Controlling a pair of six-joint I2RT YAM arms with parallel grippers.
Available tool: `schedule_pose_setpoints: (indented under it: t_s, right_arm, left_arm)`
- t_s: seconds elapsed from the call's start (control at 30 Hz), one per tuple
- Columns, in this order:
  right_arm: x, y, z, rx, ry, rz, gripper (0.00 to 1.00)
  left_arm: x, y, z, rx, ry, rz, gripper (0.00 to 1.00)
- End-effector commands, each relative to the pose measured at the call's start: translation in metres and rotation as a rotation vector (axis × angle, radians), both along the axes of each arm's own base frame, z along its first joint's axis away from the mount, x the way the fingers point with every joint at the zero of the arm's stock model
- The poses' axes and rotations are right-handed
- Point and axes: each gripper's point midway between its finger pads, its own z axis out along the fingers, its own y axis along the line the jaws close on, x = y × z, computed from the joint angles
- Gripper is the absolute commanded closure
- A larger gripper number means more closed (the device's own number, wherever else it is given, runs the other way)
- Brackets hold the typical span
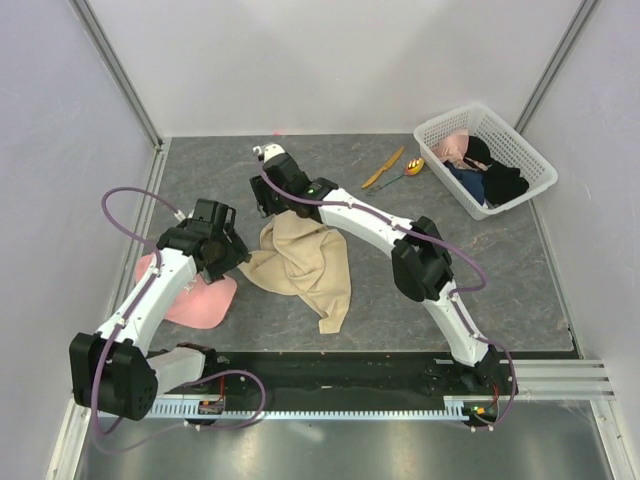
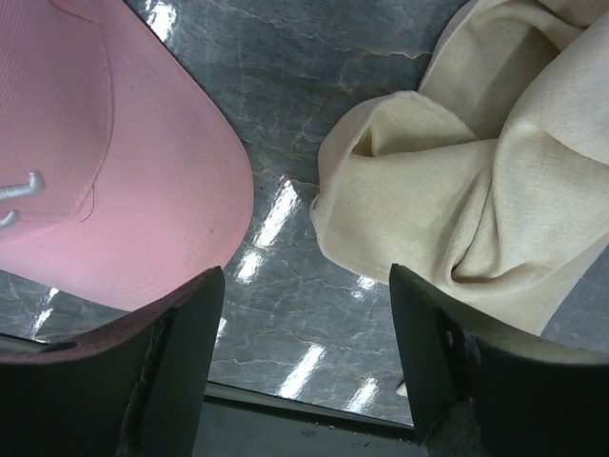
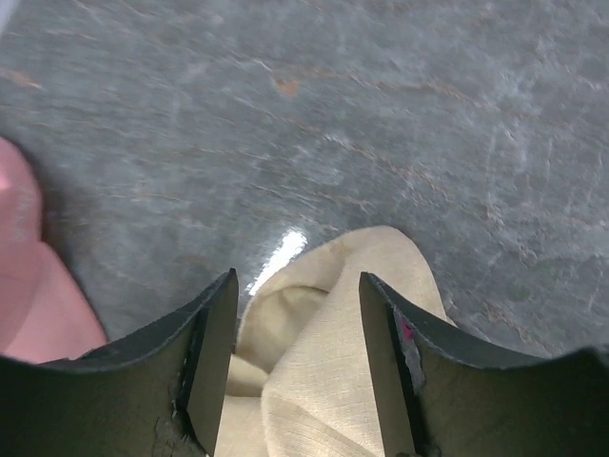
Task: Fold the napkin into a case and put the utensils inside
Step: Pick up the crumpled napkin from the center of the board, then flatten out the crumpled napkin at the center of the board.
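The beige napkin (image 1: 305,265) lies crumpled in the middle of the table. My right gripper (image 1: 275,207) is over its far corner, jaws apart, and the napkin (image 3: 324,333) lies on the table below the fingers without being pinched. My left gripper (image 1: 237,256) hangs open at the cloth's left edge; the napkin (image 2: 476,190) is beside its right finger and only bare table lies between the jaws. The utensils, an orange knife (image 1: 383,168) and a spoon (image 1: 408,170) with a yellow bowl, lie side by side at the back, left of the basket.
A pink cap (image 1: 195,295) lies under the left arm, and it shows as the pink cap (image 2: 95,171) by the left finger. A white basket (image 1: 520,150) of dark and pink clothes stands at the back right. Walls close in the table's left, back and right.
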Motion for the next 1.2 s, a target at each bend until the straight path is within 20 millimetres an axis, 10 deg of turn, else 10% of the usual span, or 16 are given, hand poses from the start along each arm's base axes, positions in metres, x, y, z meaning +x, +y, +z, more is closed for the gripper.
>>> schedule_pose_setpoints:
  t_s: [0.0, 0.4, 0.67, 0.83, 1.0, 1.17]
  right_arm:
    - [0.013, -0.018, -0.002, -0.092, -0.043, -0.149, 0.41]
    - [0.018, -0.013, -0.044, -0.144, -0.011, -0.137, 0.58]
    - [0.033, -0.022, -0.025, -0.075, 0.021, -0.156, 1.00]
    - [0.062, -0.051, 0.075, 0.034, -0.109, -0.220, 1.00]
    - [0.073, -0.106, 0.239, 0.248, -0.327, -0.290, 1.00]
    - [0.030, -0.163, 0.386, 0.458, -0.555, -0.297, 1.00]
  left_arm:
    - [0.005, 0.000, 0.002, 0.005, -0.005, 0.003, 0.23]
    - [0.023, -0.017, -0.026, -0.056, 0.034, -0.025, 0.41]
    - [0.051, -0.012, 0.002, -0.036, -0.045, -0.054, 0.98]
    - [0.075, -0.004, 0.066, -0.066, -0.217, -0.050, 0.98]
    - [0.099, -0.006, 0.200, -0.159, -0.517, -0.024, 0.98]
    - [0.086, -0.018, 0.329, -0.297, -0.824, -0.036, 0.98]
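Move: The napkin's left corner lies 1 or 2 cm ahead of the left hand, 2 cm to its right and 4 cm below; the napkin's middle is about 13 cm right and 2 ahead. The pink cap is some 13 cm left and 5 back. From the right hand the napkin's far-left edge is 2 cm right, 1 ahead and 7 below, its middle 10 back and 6 right; the knife is about 27 cm right and 13 ahead, the spoon 30 right and 11 ahead. The napkin is pinched at two places as both hands sink, the left about 4 cm onto its left corner, the right 6 or 7 cm onto its far-left edge, fingers shutting fully. Both then lift it fast, some 25 cm up and 8 to 10 cm forward, the right also drawing 9 cm rightward away from the left; the left's fingers tilt up over 30 degrees. ##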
